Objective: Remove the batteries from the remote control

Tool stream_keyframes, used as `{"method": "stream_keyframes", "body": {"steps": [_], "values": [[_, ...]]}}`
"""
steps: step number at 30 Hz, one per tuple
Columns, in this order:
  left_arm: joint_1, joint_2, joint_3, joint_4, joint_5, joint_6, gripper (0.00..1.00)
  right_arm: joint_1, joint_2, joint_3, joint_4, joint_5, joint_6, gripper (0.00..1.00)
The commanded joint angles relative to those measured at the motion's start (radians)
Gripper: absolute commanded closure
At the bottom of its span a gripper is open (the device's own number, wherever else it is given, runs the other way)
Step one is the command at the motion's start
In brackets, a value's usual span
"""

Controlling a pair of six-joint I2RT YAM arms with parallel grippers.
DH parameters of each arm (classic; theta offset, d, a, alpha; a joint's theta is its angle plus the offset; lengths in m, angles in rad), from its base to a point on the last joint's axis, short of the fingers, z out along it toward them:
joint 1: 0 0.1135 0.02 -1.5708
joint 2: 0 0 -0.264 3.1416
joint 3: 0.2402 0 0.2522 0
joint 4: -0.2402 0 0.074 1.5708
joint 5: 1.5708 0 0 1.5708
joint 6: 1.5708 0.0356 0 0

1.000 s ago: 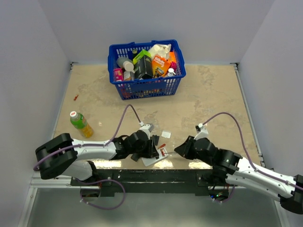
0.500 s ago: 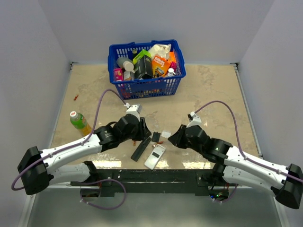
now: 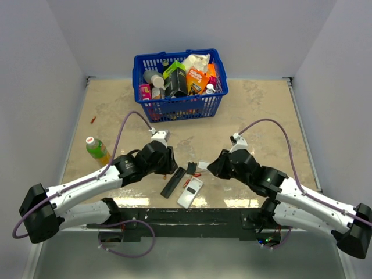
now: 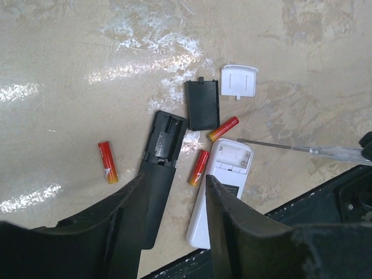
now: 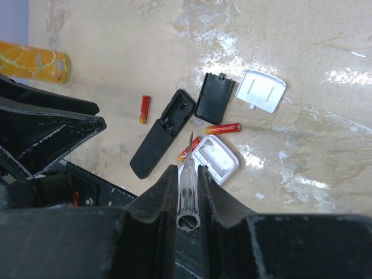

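Three red batteries lie loose on the table: one left of the black remote, one between it and the white remote, and one beyond the white remote. Both remotes lie back up with empty, open compartments. Their black cover and white cover rest just beyond. My left gripper hovers open over the black remote, holding nothing. My right gripper is shut on a clear screwdriver, whose tip points at the white remote.
A blue basket full of packages stands at the back. A white-capped orange bottle lies at the left. The remotes sit close to the table's front edge and the black rail.
My left gripper opened, let go of the white remote and drew back from the front edge. The remotes now lie apart on the table. My right gripper moved up toward the covers.
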Motion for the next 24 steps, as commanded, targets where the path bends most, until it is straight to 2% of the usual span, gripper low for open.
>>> {"method": "stream_keyframes", "body": {"steps": [1,6,7,8,10,11,13,17,19,22,24], "values": [[0.006,-0.029,0.035,-0.011,-0.008,0.101,0.5,-0.005,-0.041,0.126,-0.125,0.117,-0.053,1.0],[0.006,-0.079,0.09,-0.028,-0.016,0.157,0.3,-0.005,0.029,0.307,-0.395,0.311,-0.101,1.0],[0.006,-0.088,0.107,-0.03,-0.016,0.166,0.24,-0.005,0.092,0.391,-0.444,0.332,-0.113,1.0],[0.006,-0.107,0.113,-0.031,-0.017,0.174,0.12,-0.005,0.126,0.44,-0.562,0.388,-0.118,1.0],[0.006,-0.127,0.124,-0.035,-0.016,0.197,0.01,-0.005,0.218,0.559,-0.714,0.494,-0.031,1.0],[0.006,-0.15,0.125,-0.032,-0.013,0.201,0.0,-0.005,0.238,0.574,-0.769,0.55,-0.031,1.0],[0.006,-0.176,0.134,-0.025,-0.008,0.215,0.0,-0.005,0.255,0.562,-0.738,0.594,-0.084,1.0],[0.006,-0.231,0.183,-0.045,-0.002,0.206,0.0,-0.007,0.304,0.491,-0.539,0.706,-0.125,0.94],[0.006,-0.234,0.232,-0.097,-0.022,0.184,0.0,-0.007,0.354,0.474,-0.495,0.762,-0.156,0.92],[0.006,-0.231,0.281,-0.171,-0.066,0.161,0.0,-0.008,0.485,0.479,-0.483,0.832,-0.136,0.91],[0.006,-0.234,0.285,-0.188,-0.068,0.154,0.0,-0.008,0.593,0.499,-0.535,0.858,-0.107,0.91]]}}
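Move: The bare tabletop the right hand carries the screwdriver to lies about 9 cm ahead, 9 to its right and some 13 below. From that hand the white cover is 7 cm ahead and 1 left, the white remote 4 back and 7 left. From the empty left hand, one loose battery lies level and 5 cm to the right, the next 3 ahead and 9 right, the black remote straight below, everything some 10 cm down. Straight up goes the left hand, about 14 cm off the black remote and batteries, tipping its fingers up some 20 degrees and opening from half to full, touching nothing. The right hand, keeping its grip on the screwdriver, arcs forward and right about 12 cm, away from the white remote, first rising 8 cm, then sinking 5 over bare tabletop while it rolls its left side down some 45 degrees and turns clockwise. ##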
